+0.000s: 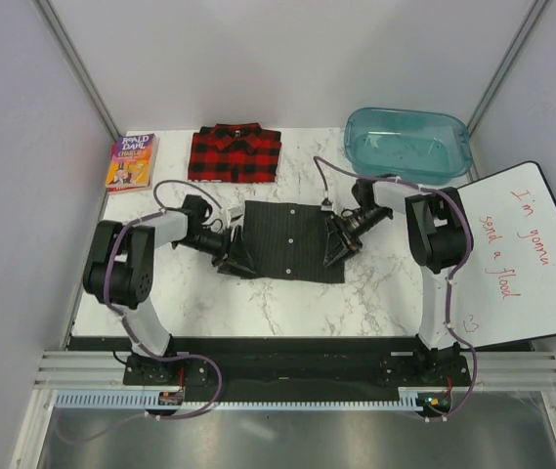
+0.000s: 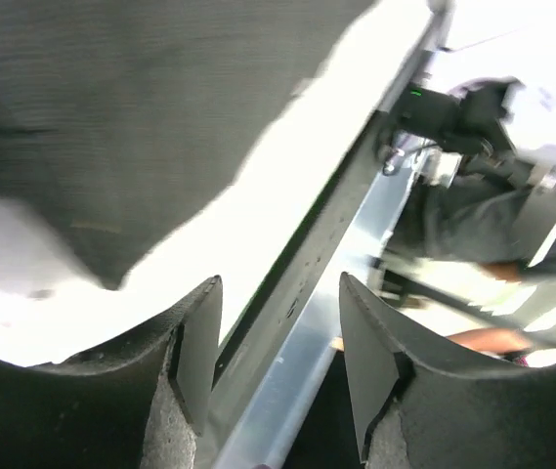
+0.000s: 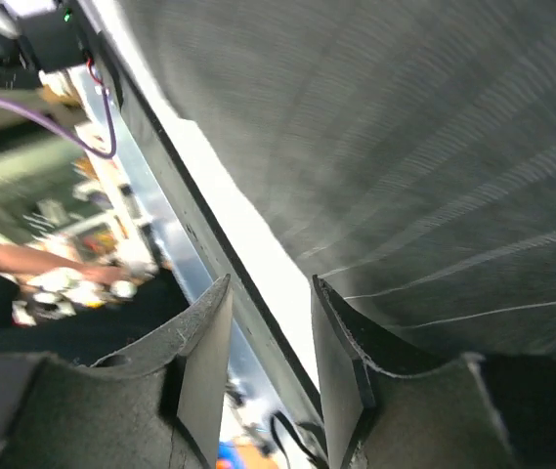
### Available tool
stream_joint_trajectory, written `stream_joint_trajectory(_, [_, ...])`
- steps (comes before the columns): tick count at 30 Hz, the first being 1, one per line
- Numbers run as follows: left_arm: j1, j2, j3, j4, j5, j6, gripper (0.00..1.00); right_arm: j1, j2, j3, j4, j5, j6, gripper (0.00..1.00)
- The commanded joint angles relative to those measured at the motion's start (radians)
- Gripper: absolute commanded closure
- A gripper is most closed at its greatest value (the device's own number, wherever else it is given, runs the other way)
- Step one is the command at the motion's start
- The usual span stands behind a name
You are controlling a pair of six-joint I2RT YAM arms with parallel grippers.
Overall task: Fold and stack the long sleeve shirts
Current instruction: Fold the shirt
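The charcoal pinstriped long sleeve shirt (image 1: pixel 289 237) lies folded into a rectangle mid-table. My left gripper (image 1: pixel 235 252) is at its left edge and my right gripper (image 1: pixel 340 241) at its right edge. In the left wrist view the left gripper (image 2: pixel 280 283) is open with nothing between its fingers, and the dark shirt (image 2: pixel 131 107) fills the upper left. The right gripper (image 3: pixel 271 283) is open too, only table edge showing in the gap, with the shirt (image 3: pixel 405 147) beside its right finger. The red-and-black plaid shirt (image 1: pixel 235 153) lies folded at the back.
A colourful paperback book (image 1: pixel 131 161) lies at the back left. A translucent blue tub (image 1: pixel 406 144) stands at the back right. A whiteboard with red writing (image 1: pixel 527 254) leans off the table's right side. The metal rail (image 2: pixel 287 381) marks the near edge.
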Motion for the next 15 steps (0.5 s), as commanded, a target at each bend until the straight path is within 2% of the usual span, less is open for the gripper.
stream_joint_trajectory(1, [-0.017, -0.208, 0.099, -0.021, 0.129, 0.154, 0.41, 0.008, -0.088, 0.258, -0.166, -0.014, -0.17, 0.54])
stream_joint_trajectory(4, [-0.055, -0.13, 0.261, 0.033, 0.102, 0.1, 0.41, 0.008, -0.014, 0.382, -0.06, -0.024, -0.061, 0.54])
stream_joint_trajectory(9, [-0.063, 0.163, 0.547, 0.126, -0.019, -0.01, 0.43, 0.01, 0.154, 0.573, -0.003, 0.078, -0.025, 0.56])
stream_joint_trajectory(12, [-0.059, 0.327, 0.676, 0.128, -0.099, -0.064, 0.45, 0.01, 0.227, 0.624, 0.046, 0.152, 0.01, 0.56])
stream_joint_trajectory(15, [-0.037, 0.428, 0.718, 0.1, -0.157, -0.107, 0.48, 0.01, 0.294, 0.653, 0.058, 0.258, 0.005, 0.57])
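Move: Both hands are empty, low over the near part of the folded dark shirt. Its middle is some 8 cm ahead and 11 cm right of the left hand, about 6 cm ahead and 10 cm left of the right, 3 cm or so lower. The plaid shirt lies roughly 36 cm ahead and 4 cm left of the left hand; the teal bin about 35 cm ahead and 24 cm right of the right hand. Both hands head for the far edge of the dark shirt, arcing forward over it: the left about 18 cm and somewhat to the right, the right about 15 cm. Each climbs, the left higher at roughly 10 cm, then sinks over the far edge, fingertips swinging forward some 25 degrees and staying half open. No touch can be made out at the end. ##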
